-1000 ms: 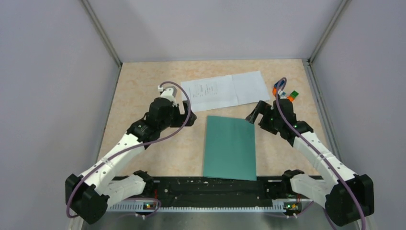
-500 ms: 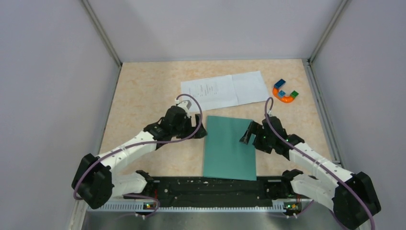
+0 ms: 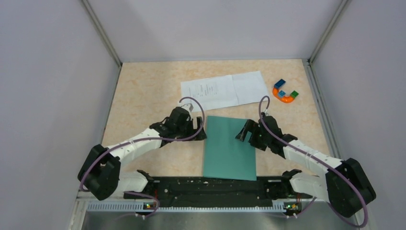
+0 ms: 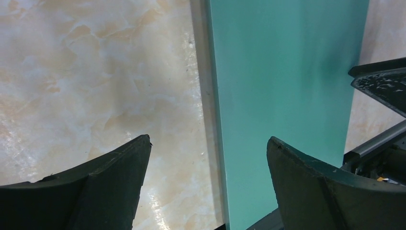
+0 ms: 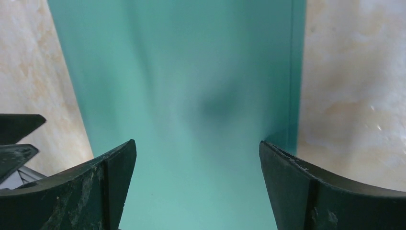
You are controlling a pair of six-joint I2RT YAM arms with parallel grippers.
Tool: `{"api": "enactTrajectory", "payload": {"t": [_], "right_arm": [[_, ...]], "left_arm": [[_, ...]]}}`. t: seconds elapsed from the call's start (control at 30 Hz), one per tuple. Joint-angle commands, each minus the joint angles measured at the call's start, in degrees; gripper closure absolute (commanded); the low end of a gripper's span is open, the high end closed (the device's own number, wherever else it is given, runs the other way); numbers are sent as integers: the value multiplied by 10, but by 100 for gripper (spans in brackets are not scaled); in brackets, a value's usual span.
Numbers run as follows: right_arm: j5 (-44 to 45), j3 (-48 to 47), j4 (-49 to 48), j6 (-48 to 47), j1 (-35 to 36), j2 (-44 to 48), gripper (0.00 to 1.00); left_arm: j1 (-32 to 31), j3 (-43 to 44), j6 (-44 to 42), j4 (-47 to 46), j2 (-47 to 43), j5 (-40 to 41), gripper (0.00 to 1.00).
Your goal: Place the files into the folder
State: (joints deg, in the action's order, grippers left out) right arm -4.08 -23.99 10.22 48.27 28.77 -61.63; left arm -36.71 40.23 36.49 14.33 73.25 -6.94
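Note:
The teal-green folder (image 3: 229,151) lies shut and flat at the table's near middle. The files are two white sheets side by side behind it: a printed one (image 3: 209,94) and a nearly blank one (image 3: 250,86). My left gripper (image 3: 201,130) stands open low at the folder's upper left edge. In the left wrist view that gripper (image 4: 209,140) straddles the edge of the folder (image 4: 282,72), one finger over the table, one over the cover. My right gripper (image 3: 242,131) is open over the upper right part; in its own view this gripper (image 5: 197,142) holds nothing above the folder (image 5: 191,72).
A small multicoloured horseshoe toy (image 3: 285,93) lies at the back right, near the right wall. Grey walls close in the tabletop (image 3: 143,91) on three sides. The black rail with the arm bases (image 3: 215,189) runs along the near edge.
Both arms have come down and inward to the folder's upper part. The left left the sheets' side; the right came away from the toy, which now shows. Both grippers stayed open.

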Motion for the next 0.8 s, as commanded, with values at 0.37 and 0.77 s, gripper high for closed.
{"api": "enactTrajectory", "payload": {"t": [0.37,0.77], "right_arm": [[38,-79,-34,-23,5,-113,1],[44,-5,63,5,6,38,1]], "left_arm": [[-28,9,-17,19,32,-19,18],[-70,-11,16,-33,68,-34,51]]}}
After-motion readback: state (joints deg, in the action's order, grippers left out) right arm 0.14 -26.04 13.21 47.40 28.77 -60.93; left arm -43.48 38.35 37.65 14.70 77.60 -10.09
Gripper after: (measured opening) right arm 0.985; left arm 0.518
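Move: The green folder's left edge runs roughly under the left hand; the folder's middle is about 13 cm to that hand's right, 8 cm back and 7 cm below. The written file lies about 21 cm ahead of it and 2 cm right, and the blank file beside it some 24 cm ahead and 20 cm right. From the right hand, low over the folder's right half, the folder's middle is about 5 cm left, 5 cm back and 4 cm below. With its fingers narrowing from nearly wide open to about half, the left hand first sinks a little, then sweeps back about 5 cm along the folder's left edge while drifting 2 cm right and sinking further, turning slightly clockwise so that its fingers come down astride that edge. The right hand, still wide open, skims level over the folder, going about 4.5 cm forward and some 2 cm left, then reverses back and to the right almost to where it began; whether either hand touches the folder can't be seen. ##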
